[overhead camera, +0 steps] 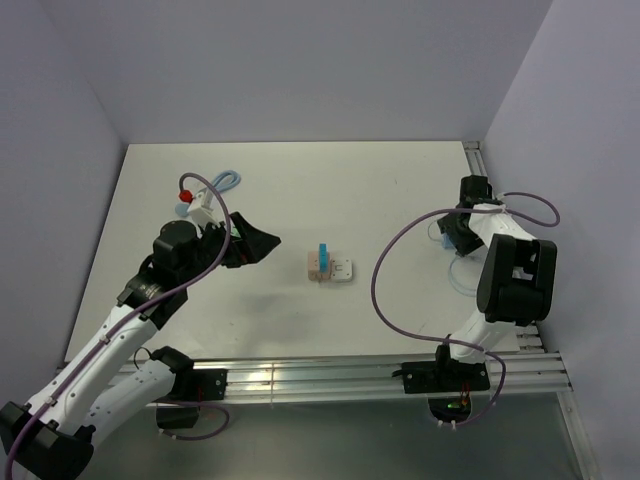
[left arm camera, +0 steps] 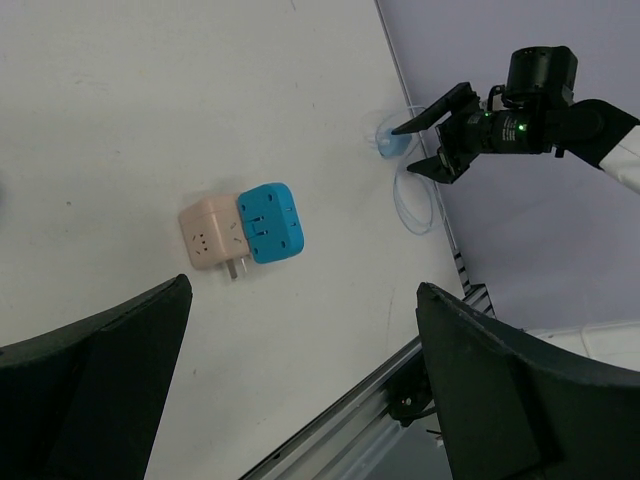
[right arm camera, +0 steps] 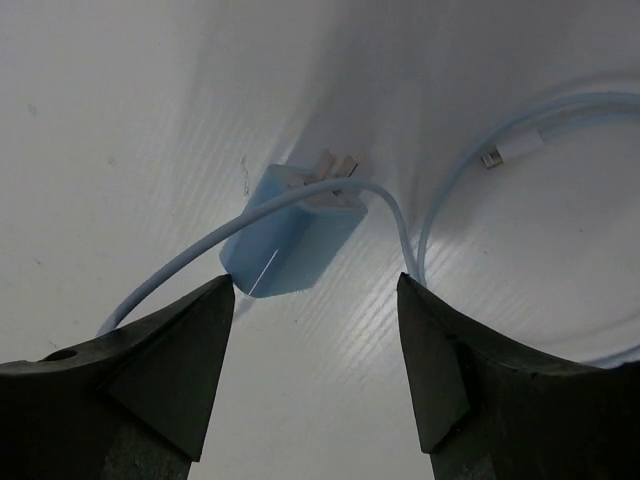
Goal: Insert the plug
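Observation:
A light blue plug (right arm camera: 300, 235) lies on the white table with its prongs (right arm camera: 335, 165) pointing away and its pale cable (right arm camera: 420, 230) looped beside it. My right gripper (right arm camera: 315, 285) is open just above it, the plug just beyond the fingertips and nothing between them. At the table's middle stand a pink socket block (left arm camera: 208, 232) and a blue socket block (left arm camera: 272, 222), touching each other; they also show in the top view (overhead camera: 330, 266). My left gripper (left arm camera: 303, 290) is open and empty, left of the blocks (overhead camera: 250, 245).
A second pale cable (overhead camera: 226, 180) with a light blue piece (overhead camera: 188, 200) lies at the back left. An aluminium rail (overhead camera: 380, 372) runs along the near table edge. Grey walls close in the back and both sides.

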### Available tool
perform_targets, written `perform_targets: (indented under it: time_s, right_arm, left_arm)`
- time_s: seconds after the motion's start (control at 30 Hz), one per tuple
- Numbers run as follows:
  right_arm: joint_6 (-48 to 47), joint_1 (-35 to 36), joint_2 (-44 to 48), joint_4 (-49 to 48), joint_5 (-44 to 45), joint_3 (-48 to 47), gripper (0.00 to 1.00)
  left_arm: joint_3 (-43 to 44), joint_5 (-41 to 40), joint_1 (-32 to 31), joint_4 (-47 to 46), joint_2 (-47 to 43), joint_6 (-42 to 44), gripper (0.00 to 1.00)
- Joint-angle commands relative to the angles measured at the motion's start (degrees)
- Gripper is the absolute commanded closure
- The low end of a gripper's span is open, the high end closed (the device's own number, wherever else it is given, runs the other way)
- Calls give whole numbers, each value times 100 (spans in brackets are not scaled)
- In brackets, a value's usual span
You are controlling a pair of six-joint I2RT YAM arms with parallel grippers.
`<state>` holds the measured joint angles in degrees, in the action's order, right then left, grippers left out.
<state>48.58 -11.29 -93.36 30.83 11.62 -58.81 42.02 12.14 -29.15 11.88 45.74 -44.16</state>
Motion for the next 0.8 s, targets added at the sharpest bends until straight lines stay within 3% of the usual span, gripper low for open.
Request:
perform_targets:
  time_s: [0.0, 0.57, 0.7, 0.73, 0.77]
  right_arm:
    - [47, -40, -226, -227, 280, -359, 27]
    - [-24, -31, -1298, -69, 447, -930, 25]
    - [-129, -40, -1369, -138, 341, -931, 41]
    - [-260, -14, -1343, -208, 289, -887, 63]
    - [-322, 12, -1273, -348, 228, -800, 72]
  left_arm:
    - [254, -19, -30, -98, 5, 118, 1]
    - [307, -1, -30, -142, 269, -40, 0]
    - [245, 279, -30, -282, 313, 57, 1]
    - [237, 384, -38, -317, 331, 100, 0]
    - [219, 525, -39, -344, 339, 109, 1]
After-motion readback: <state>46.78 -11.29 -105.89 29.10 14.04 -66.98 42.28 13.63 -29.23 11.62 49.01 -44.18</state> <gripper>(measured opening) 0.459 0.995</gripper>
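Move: The light-blue plug lies about 4 cm ahead of the right hand, 1 cm to its right and 3 cm below its open fingers. Its white cable loop centres some 9 cm nearer the base than the plug and 3 cm farther right; the peach adapter stands roughly 43 cm to the hand's left and 4 cm back. From the left hand, the light-blue plug is about 14 cm ahead, 62 cm right and 24 cm below. The right hand eases about 5 cm forward and down over the light-blue plug, then closes its fingers, pinching the sides. ##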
